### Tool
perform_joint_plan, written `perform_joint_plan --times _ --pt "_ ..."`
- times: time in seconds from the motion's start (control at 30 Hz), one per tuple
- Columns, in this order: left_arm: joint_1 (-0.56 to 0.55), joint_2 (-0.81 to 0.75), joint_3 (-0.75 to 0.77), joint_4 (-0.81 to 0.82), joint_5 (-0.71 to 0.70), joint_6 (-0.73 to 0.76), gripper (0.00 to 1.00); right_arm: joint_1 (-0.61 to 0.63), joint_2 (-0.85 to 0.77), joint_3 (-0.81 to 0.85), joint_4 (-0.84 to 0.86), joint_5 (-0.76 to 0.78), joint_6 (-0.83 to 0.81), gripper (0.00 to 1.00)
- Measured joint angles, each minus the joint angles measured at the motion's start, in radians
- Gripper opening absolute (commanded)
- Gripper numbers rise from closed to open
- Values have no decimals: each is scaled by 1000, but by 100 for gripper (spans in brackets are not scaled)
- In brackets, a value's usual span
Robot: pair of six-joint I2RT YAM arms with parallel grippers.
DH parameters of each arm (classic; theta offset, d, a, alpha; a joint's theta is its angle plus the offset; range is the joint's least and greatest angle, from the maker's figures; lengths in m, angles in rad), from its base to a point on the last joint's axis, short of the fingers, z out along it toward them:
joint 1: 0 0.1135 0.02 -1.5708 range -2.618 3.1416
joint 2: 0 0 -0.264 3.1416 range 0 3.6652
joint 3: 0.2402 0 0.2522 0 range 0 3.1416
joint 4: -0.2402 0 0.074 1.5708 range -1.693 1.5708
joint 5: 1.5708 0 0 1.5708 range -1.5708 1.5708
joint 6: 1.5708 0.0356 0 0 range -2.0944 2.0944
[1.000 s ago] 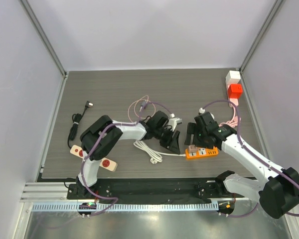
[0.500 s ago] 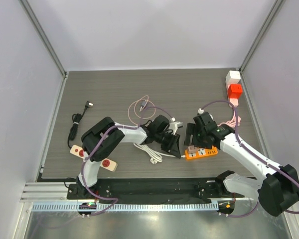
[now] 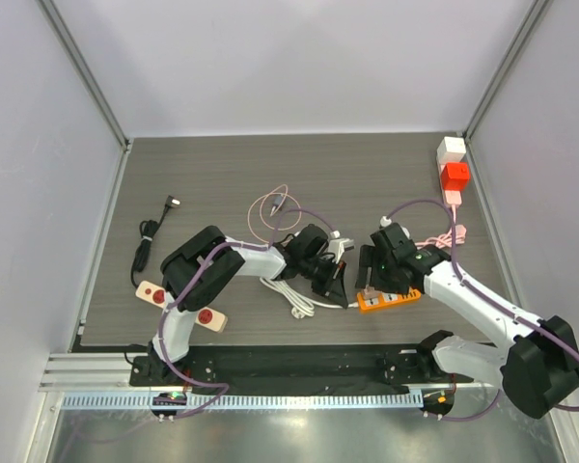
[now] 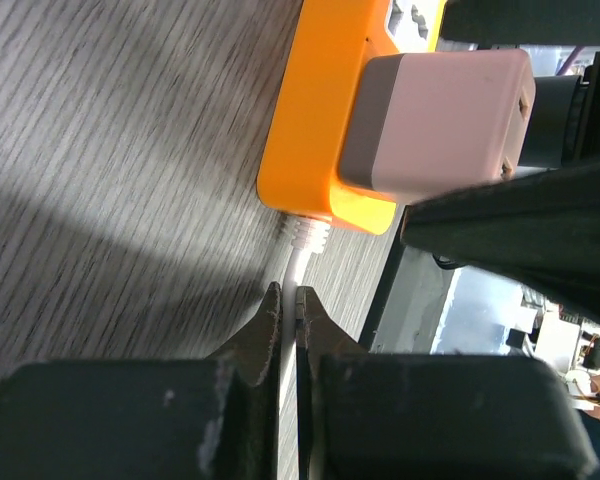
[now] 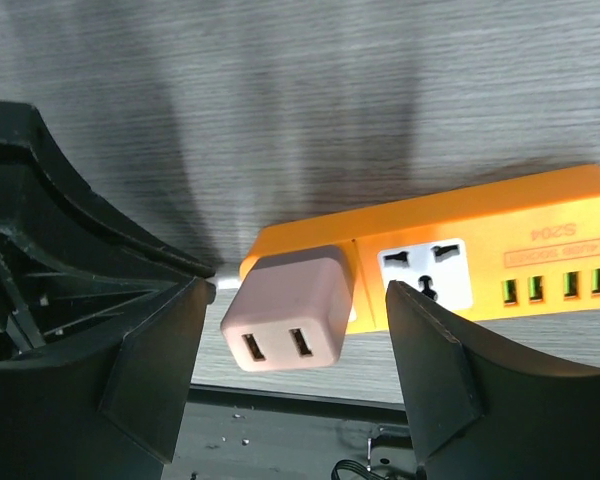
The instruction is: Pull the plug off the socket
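Note:
An orange socket strip (image 3: 398, 298) (image 5: 500, 240) lies near the table's front edge. A pale pink plug (image 3: 371, 286) (image 5: 290, 310) (image 4: 440, 110) sits in its left outlet. My left gripper (image 3: 340, 292) (image 4: 288, 300) is shut on the strip's white cable (image 4: 292, 268), just outside the strip's left end. My right gripper (image 3: 374, 280) (image 5: 300, 320) hangs open over the plug, one finger on each side and neither touching it.
The white cable loops left to its own plug (image 3: 294, 311). A beige strip with red buttons (image 3: 181, 304) lies at the front left, a black cable (image 3: 150, 241) further left. A thin pink cable (image 3: 270, 207) curls mid-table. White and red blocks (image 3: 452, 164) stand back right.
My left gripper has closed on the white cable. My right gripper has shifted slightly left, settling over the pink plug, and narrowed a little.

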Motion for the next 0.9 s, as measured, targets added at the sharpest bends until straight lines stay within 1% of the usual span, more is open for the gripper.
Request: perform_joint_plan --times 0.3,0.33,0.37,0.43,0.53,0.6,0.67,0.7,0.77,0.8,0.87,0.9 --pt "1 0 1 -2 0 0 0 68 0 -8 0 40 32 77" --pt "1 0 2 -3 0 0 0 69 1 -8 0 47 34 71" --pt "1 0 2 -3 0 0 0 71 3 -8 0 54 35 68" --pt "2 0 2 -3 0 0 0 72 12 -9 1 65 42 64" --pt "7 0 2 -2 1 -1 0 72 23 -10 1 77 43 63" --pt "10 0 2 0 4 -5 0 72 26 -11 2 82 43 57" --pt "15 2 2 9 9 -14 0 74 27 -11 3 85 46 55" --pt "18 5 2 14 12 -19 0 76 27 -11 5 89 47 53" --pt "23 10 2 22 20 -27 0 82 29 -11 8 99 47 52" --pt "25 14 2 25 26 -31 0 86 31 -11 9 103 47 49" --pt "27 18 2 29 32 -39 0 99 36 -11 11 114 47 40" --pt "29 18 2 30 34 -41 0 105 39 -11 11 121 47 33"
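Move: The pink plug is almost directly below the right hand, roughly 2 cm down and between its open fingers. The orange socket it sits in has its middle some 5 cm to the right, 1 cm ahead and 5 cm below, and the white cord leaves the socket's left end about 3 cm left, 1 cm back and 5 cm down. From the left hand, the plug lies about 6 cm right, 1 cm ahead and 3 cm up. The pink plug is straddled by the right hand, which shifts slightly back and left, then sinks onto it, ending about 1 cm lower with a roll of some five degrees, while its fingers close partway and pinch the plug's left and right sides. The left hand keeps its shut fingers on the white cord beside the socket, late on easing about 1 cm forward. ##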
